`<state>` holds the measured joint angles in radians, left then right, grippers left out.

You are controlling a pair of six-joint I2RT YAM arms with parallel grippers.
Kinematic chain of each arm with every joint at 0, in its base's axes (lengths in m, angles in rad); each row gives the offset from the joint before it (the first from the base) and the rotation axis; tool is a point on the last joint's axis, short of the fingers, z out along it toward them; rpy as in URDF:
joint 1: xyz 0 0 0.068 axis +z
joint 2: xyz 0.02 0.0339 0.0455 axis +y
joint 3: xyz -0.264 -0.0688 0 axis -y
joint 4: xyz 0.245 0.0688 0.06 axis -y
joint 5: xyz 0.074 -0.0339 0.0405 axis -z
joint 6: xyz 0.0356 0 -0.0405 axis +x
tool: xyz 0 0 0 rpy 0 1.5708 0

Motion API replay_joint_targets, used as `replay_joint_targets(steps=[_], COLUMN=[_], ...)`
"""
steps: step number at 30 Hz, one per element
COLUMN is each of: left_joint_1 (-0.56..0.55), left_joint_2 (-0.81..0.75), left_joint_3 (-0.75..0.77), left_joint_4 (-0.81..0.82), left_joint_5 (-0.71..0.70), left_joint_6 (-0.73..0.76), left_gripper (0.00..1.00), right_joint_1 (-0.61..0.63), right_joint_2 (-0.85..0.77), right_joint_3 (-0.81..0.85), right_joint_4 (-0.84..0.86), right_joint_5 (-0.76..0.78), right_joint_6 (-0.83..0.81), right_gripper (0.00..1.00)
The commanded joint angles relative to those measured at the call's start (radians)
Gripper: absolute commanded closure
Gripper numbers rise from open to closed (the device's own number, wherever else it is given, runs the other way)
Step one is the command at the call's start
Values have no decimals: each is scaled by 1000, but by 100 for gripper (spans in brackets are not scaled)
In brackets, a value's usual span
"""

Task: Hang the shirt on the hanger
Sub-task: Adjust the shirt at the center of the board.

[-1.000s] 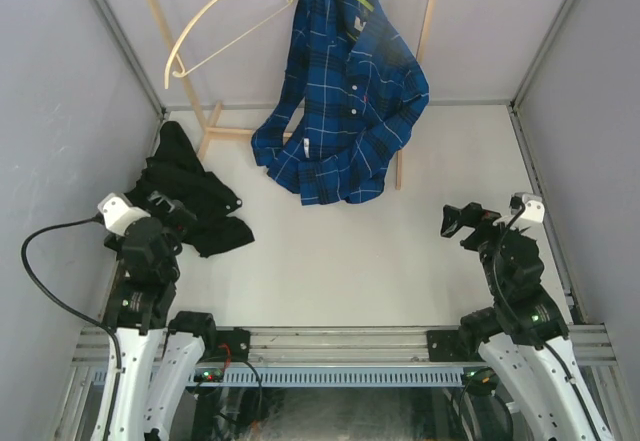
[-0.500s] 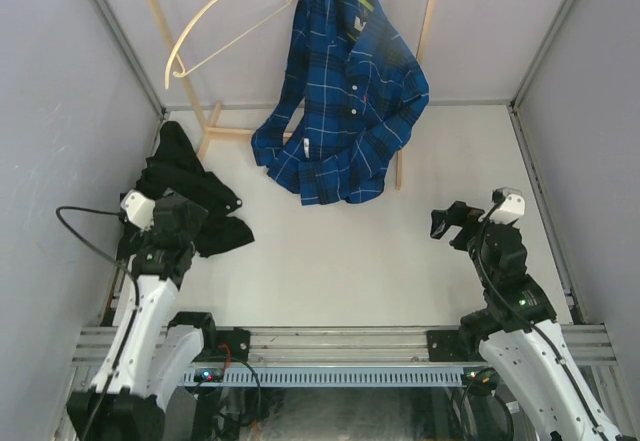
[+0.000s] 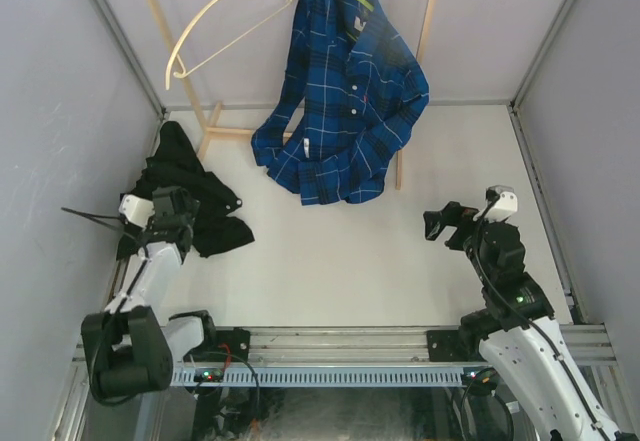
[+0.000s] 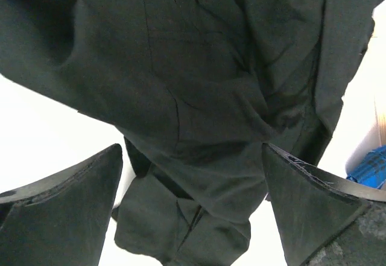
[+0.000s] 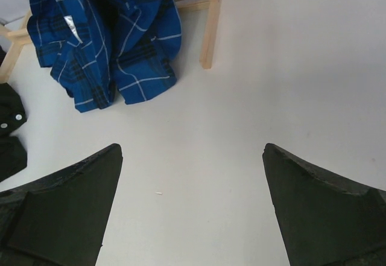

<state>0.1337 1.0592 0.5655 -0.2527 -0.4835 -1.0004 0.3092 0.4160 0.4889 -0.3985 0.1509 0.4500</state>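
Note:
The black shirt (image 3: 200, 193) lies crumpled on the white table at the left and fills the left wrist view (image 4: 199, 85). My left gripper (image 3: 182, 221) is open and empty just above the shirt's near part, its fingers (image 4: 66, 205) spread either side of the cloth. The cream wooden hanger (image 3: 222, 19) hangs empty from the rack at the back left. My right gripper (image 3: 438, 224) is open and empty over bare table at the right, its fingers (image 5: 325, 205) wide apart. An edge of the black shirt (image 5: 8, 134) shows at the left of the right wrist view.
A blue plaid shirt (image 3: 345, 101) hangs from the wooden rack (image 3: 430, 11) at the back middle, its hem reaching the table (image 5: 108, 49). A rack leg (image 5: 208, 31) stands on the table. Grey walls enclose the table on both sides.
My left gripper has swung forward and down over the black shirt. My right gripper has moved a little to the left. Shirts and hanger have not moved.

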Motion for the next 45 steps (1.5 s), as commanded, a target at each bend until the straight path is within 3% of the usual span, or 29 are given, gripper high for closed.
replay_joint_targets(steps=[1, 9, 12, 16, 19, 25, 29, 32, 37, 42, 45], left_joint_1=[22, 41, 54, 57, 56, 57, 31, -75, -392, -707, -843], left_joint_2=[101, 357, 418, 471, 475, 409, 317, 223, 67, -116, -161], left_joint_3=[-1, 121, 140, 140, 120, 36, -2, -26, -62, -159, -169], left_joint_4=[214, 266, 326, 383, 423, 518, 524, 494, 348, 310, 336], left_joint_5=[47, 130, 217, 293, 324, 348, 373, 345, 168, 20, 0], left_joint_6=[-34, -2, 31, 32, 41, 93, 132, 193, 300, 323, 379], left_gripper=[0, 3, 19, 54, 71, 98, 100, 100, 100, 100, 100], right_joint_1=[-5, -7, -5, -5, -5, -5, -5, -5, -5, -4, -5], right_joint_2=[4, 17, 2, -19, -26, -20, -13, -13, -24, -52, -71], right_joint_3=[-4, -5, -5, -5, -5, -4, -5, -9, -20, -42, -61], right_joint_4=[75, 74, 54, 42, 37, 41, 52, 67, 83, 96, 110], right_joint_5=[-61, -101, -89, -72, -68, -81, -87, -83, -73, -73, -59], right_joint_6=[-1, -8, -7, -5, -3, 2, 9, 13, 20, 27, 43], right_gripper=[0, 1, 1, 1, 1, 1, 2, 2, 2, 3, 3])
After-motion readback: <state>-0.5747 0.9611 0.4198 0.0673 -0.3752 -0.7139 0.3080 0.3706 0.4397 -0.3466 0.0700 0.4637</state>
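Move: The fold of the black shirt that the left hand goes for lies about 8 cm ahead, 2 cm to the right and 6 cm below. The wooden rack's left foot stands around 4 cm beyond that fold and 4 cm to its right. The hanging plaid shirt's near cuff is some 12 cm ahead of the left hand and 24 cm to its right. From the idle right hand, the fold is roughly 64 cm left, 10 cm ahead and 14 cm lower. The left fingers shut on a fold of the black shirt after reaching about 8 cm forward and 6 cm down into the cloth. Keeping that pinch, the hand lifts a little, then sweeps some 20 cm right with a smaller pull back towards the base, dragging the shirt towards the board's centre while turning clockwise. ##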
